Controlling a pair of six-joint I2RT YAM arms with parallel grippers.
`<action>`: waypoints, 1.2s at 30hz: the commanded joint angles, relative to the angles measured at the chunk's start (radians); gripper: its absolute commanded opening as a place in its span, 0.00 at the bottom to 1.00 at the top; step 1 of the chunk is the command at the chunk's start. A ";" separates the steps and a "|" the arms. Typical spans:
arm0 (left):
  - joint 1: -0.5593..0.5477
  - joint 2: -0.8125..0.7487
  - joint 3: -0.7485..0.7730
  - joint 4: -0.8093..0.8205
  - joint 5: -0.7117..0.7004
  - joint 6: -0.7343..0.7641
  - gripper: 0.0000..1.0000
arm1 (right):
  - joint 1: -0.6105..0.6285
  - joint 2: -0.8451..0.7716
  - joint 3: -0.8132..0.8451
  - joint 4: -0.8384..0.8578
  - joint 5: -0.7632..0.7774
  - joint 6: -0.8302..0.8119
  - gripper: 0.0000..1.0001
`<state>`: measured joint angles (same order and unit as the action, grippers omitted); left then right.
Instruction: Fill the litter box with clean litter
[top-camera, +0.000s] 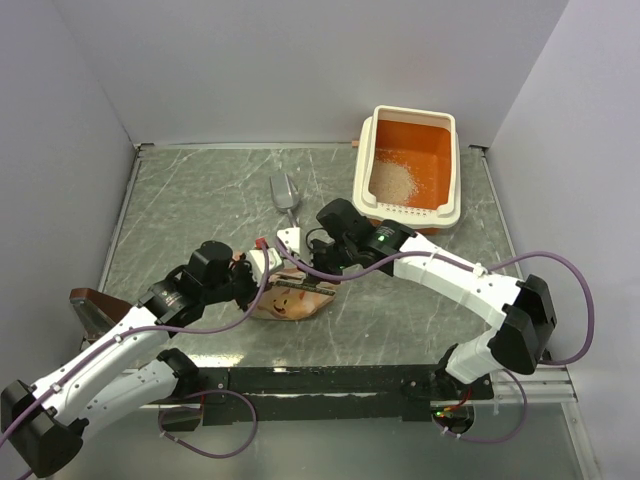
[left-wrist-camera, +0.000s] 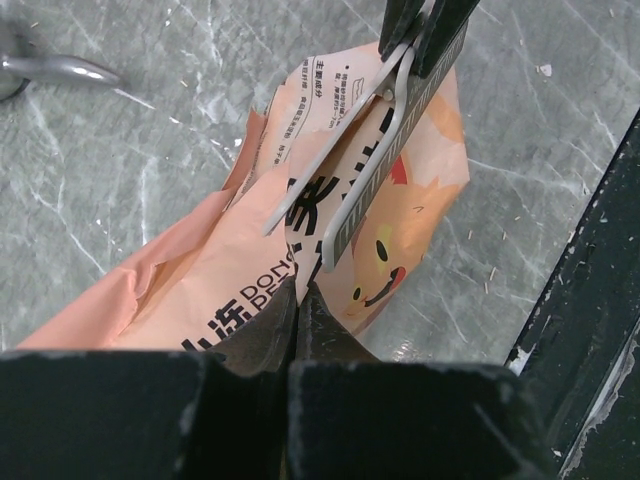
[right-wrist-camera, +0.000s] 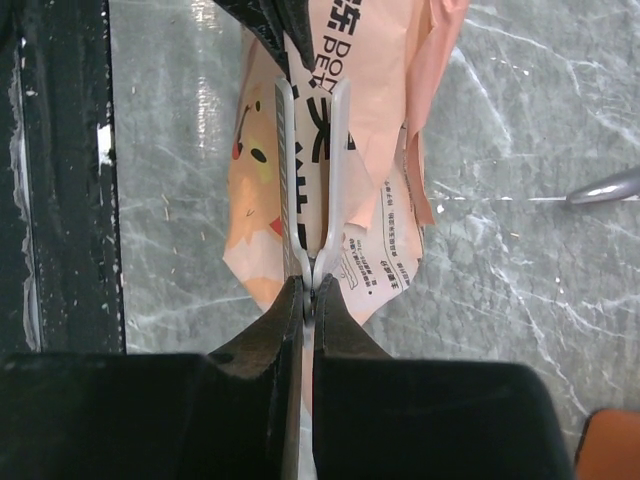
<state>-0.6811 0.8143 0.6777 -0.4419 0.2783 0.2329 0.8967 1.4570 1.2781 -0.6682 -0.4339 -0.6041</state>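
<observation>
The litter box (top-camera: 457, 170) stands at the back right, orange inside, with a patch of clean litter (top-camera: 392, 180) on its floor. A pink-orange printed bag (top-camera: 290, 303) lies on the table between the arms. My left gripper (left-wrist-camera: 298, 290) is shut on the bag's (left-wrist-camera: 200, 290) upper edge. My right gripper (right-wrist-camera: 308, 285) is shut on the joined end of a long grey-white clip (right-wrist-camera: 335, 170), whose two arms spread in a narrow V over the bag (right-wrist-camera: 375, 100). From above, both grippers (top-camera: 262, 262) (top-camera: 300, 245) meet over the bag.
A grey metal scoop (top-camera: 284, 193) lies on the marbled table behind the bag, left of the box. A brown object (top-camera: 90, 305) sits at the left edge. The black base rail (top-camera: 330, 380) runs along the near edge.
</observation>
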 joint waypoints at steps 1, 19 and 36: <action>-0.005 -0.035 0.043 0.149 0.016 -0.017 0.01 | 0.039 0.057 -0.033 0.057 -0.003 0.012 0.00; -0.005 -0.026 0.045 0.150 0.012 -0.015 0.01 | 0.099 0.054 -0.062 0.119 -0.022 0.064 0.32; -0.003 -0.026 0.040 0.155 -0.007 -0.018 0.02 | 0.100 -0.193 -0.115 0.195 0.108 0.151 1.00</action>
<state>-0.6762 0.7959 0.6777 -0.4686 0.2466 0.2256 0.9501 1.3930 1.1748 -0.5354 -0.3733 -0.4599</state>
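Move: My right hand holds the sealing clip by its handles, open jaws facing left; the folded bag mouth is about 5 cm to its left, level with it and barely lower. The scoop lies some 17 cm ahead and 5 cm left, about 11 cm lower, and the litter box about 24 cm ahead and 19 cm right. My left hand already pinches the fold's left end, with the fold's middle about 4 cm to its right. With my right hand I ease the clip about 1 cm left and 1 cm down along the fold, then open my fingers from shut to fully wide, letting go of the handles, and start backing off about 1.5 cm towards my base and slightly right. My left hand keeps its pinch on the fold and shifts roughly 1 cm left. ##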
